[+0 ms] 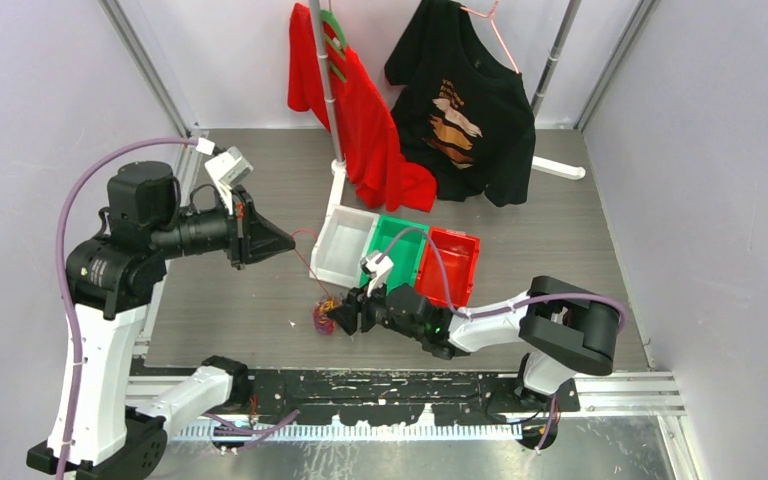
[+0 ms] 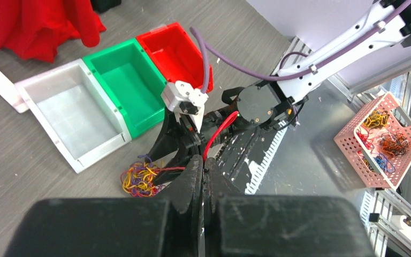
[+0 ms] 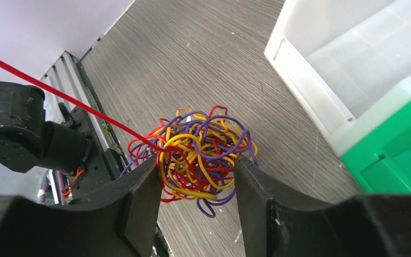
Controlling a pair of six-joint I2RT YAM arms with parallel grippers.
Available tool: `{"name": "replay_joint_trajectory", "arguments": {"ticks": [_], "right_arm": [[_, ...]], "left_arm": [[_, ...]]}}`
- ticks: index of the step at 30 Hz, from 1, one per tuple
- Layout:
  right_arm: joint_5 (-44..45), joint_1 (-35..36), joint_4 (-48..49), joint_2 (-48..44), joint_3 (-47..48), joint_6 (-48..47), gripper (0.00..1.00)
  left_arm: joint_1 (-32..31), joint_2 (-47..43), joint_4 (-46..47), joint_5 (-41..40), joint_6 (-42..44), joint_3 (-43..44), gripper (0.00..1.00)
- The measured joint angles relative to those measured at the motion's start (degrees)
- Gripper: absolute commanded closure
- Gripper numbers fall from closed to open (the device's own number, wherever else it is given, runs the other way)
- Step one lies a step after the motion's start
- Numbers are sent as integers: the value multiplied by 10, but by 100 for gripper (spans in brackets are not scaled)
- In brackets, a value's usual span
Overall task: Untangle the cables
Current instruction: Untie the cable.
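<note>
A tangle of thin red, yellow and purple cables [image 1: 323,315] hangs just above the grey table in front of the bins. It also shows in the left wrist view [image 2: 139,179] and the right wrist view [image 3: 198,144]. My right gripper [image 1: 344,318] [image 3: 195,160] is opening, with the tangle between its two fingers, low at the table. My left gripper [image 1: 288,243] [image 2: 204,160] is raised to the upper left of the tangle, shut on one red cable [image 3: 59,93]. That cable runs taut from the tangle to the left gripper's fingertips, and its free end [image 2: 219,131] sticks out past them.
A white bin [image 1: 332,262], a green bin [image 1: 400,232] and a red bin [image 1: 460,240] stand in a row just behind the tangle. A rack pole [image 1: 325,80] with a red shirt [image 1: 365,120] and a black shirt [image 1: 470,110] stands at the back. A pink basket [image 2: 348,144] of wires sits beyond the table edge.
</note>
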Motion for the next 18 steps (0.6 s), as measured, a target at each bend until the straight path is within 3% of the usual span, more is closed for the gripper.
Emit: {"name": "replay_joint_trajectory", "arguments": {"ticks": [8, 11, 15, 18], "right_arm": [[9, 0, 2, -1, -48, 8, 43], [8, 0, -18, -14, -63, 9, 52], [5, 0, -41, -52, -64, 3, 72], [3, 0, -55, -63, -54, -2, 73]], "left_arm": [[0, 3, 0, -2, -4, 45, 100], [0, -9, 5, -10, 8, 26, 100], [0, -30, 6, -30, 26, -36, 100], [0, -41, 7, -44, 39, -77, 100]]}}
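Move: The left hand pinches the red cable with the tangle hanging about 31 cm below it, some 2 cm ahead and 4 cm to its right. From the half-open right hand, the same tangle lies just off the fingertips, about 3 cm to the left, level fore and aft and 3 cm lower. The white tray's middle is roughly 18 cm ahead of the right hand and 1 cm to its right, and the green tray 16 cm ahead and 11 cm to its right, both about 8 cm lower. The right hand sinks about 4 cm and draws some 3 cm to the right beside the tangle, easing slightly back, then comes up again by about 2 cm while its fingers narrow from half open to roughly a quarter, their tips at the tangle's near edge. The left hand, keeping its pinch on the red cable, first lifts it 2 cm more, then reverses and lowers it about 6 cm towards the tangle, drifting a little to the left. ##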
